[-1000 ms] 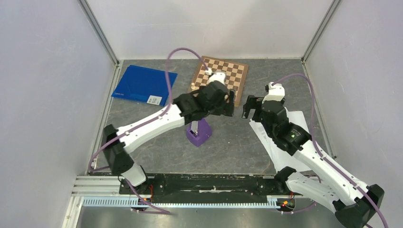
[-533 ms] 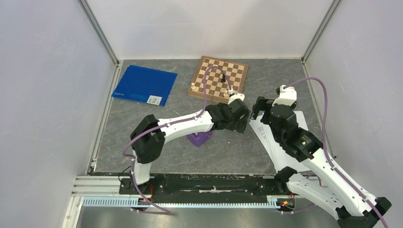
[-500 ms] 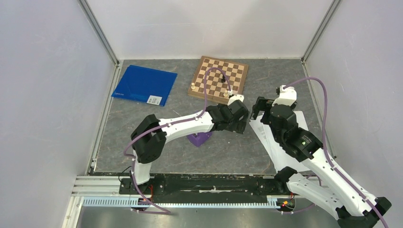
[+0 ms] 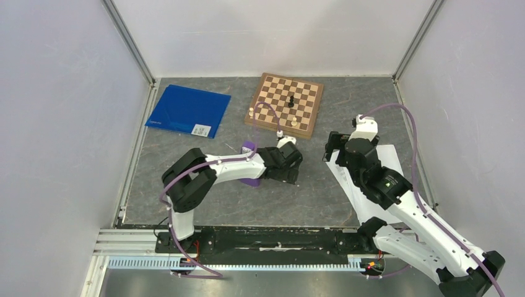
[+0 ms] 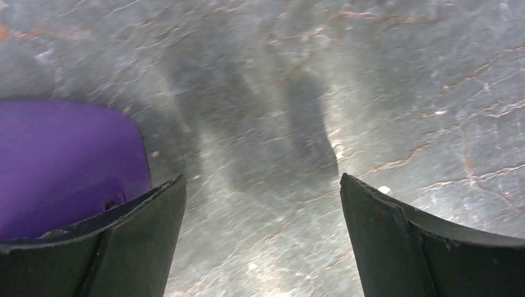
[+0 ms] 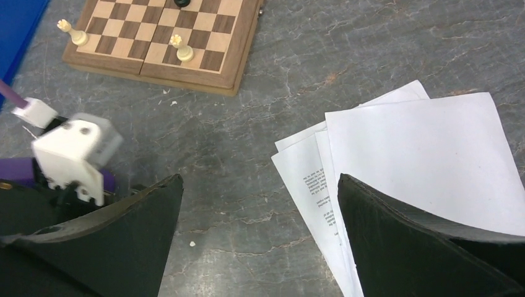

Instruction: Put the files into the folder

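Note:
The blue folder [image 4: 187, 110] lies shut at the back left, with a white label at its near corner; one blue corner [image 6: 15, 25] shows in the right wrist view. The files [image 4: 350, 182] are loose white sheets fanned out on the right, partly hidden under my right arm; the lower sheets [image 6: 427, 154] carry a little print. My right gripper [image 4: 330, 150] [image 6: 259, 177] hangs open over bare table just left of the sheets' edge. My left gripper [image 4: 296, 175] [image 5: 261, 178] is open and low over the stone surface mid-table, holding nothing.
A wooden chessboard [image 4: 286, 102] [image 6: 164, 37] with a few pieces sits at the back centre. A purple stand [image 4: 251, 180] [image 5: 62, 167] is right beside my left finger, partly under the left arm. White walls close the table [image 4: 309, 198] on three sides.
My left arm has swung from near the chessboard toward the near side and dropped low beside the purple stand. My right gripper has shifted only slightly. Both stayed open.

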Available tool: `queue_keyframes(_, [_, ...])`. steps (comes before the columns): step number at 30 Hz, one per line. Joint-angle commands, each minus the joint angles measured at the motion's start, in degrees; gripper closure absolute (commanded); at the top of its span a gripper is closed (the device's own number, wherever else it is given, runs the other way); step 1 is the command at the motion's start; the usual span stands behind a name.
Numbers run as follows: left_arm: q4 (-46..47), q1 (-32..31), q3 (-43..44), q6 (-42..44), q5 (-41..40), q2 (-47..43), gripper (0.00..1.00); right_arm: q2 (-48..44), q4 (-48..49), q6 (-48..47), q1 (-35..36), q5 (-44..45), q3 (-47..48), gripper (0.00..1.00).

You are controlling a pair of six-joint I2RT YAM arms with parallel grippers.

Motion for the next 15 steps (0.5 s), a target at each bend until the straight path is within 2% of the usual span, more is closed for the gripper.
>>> queue_keyframes(1, [2.9, 3.9, -5.3, -1.1, 0.1, -6.9, 0.00, 0.7, 2.0, 0.6, 0.1, -0.9, -0.7, 0.01])
queue_keyframes(6, [1.6, 10.5, -10.9, -5.8, -0.6, -10.3, 0.00, 1.7, 3.5, 0.6, 0.1, -2.1, -2.2, 0.01])
queue_keyframes(15, [-1.3, 22.0, -19.9, -20.0, -5.1, -15.2, 0.00, 3.5, 4.7, 0.2, 0.1, -3.9, -3.5, 0.01])
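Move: Just to the left of the left hand's open fingers, roughly 10 cm off and about 3 cm farther out, stands the purple box, its middle a little above them. The blue folder lies flat some 35 cm left and 26 cm ahead of that hand, the chessboard about 29 cm ahead and 2 cm to its right. From the raised right hand, the purple box is some 32 cm left, 2 cm ahead and 18 cm below. Sweeping left low over the table, the left hand goes on pushing the purple box with the outside of its left finger, some 13 cm left and 4 to 5 cm forward towards the blue folder. It turns about 30 degrees counter-clockwise on the way, with its fingers staying wide open. The empty right hand sinks about 3 cm beside the files. ##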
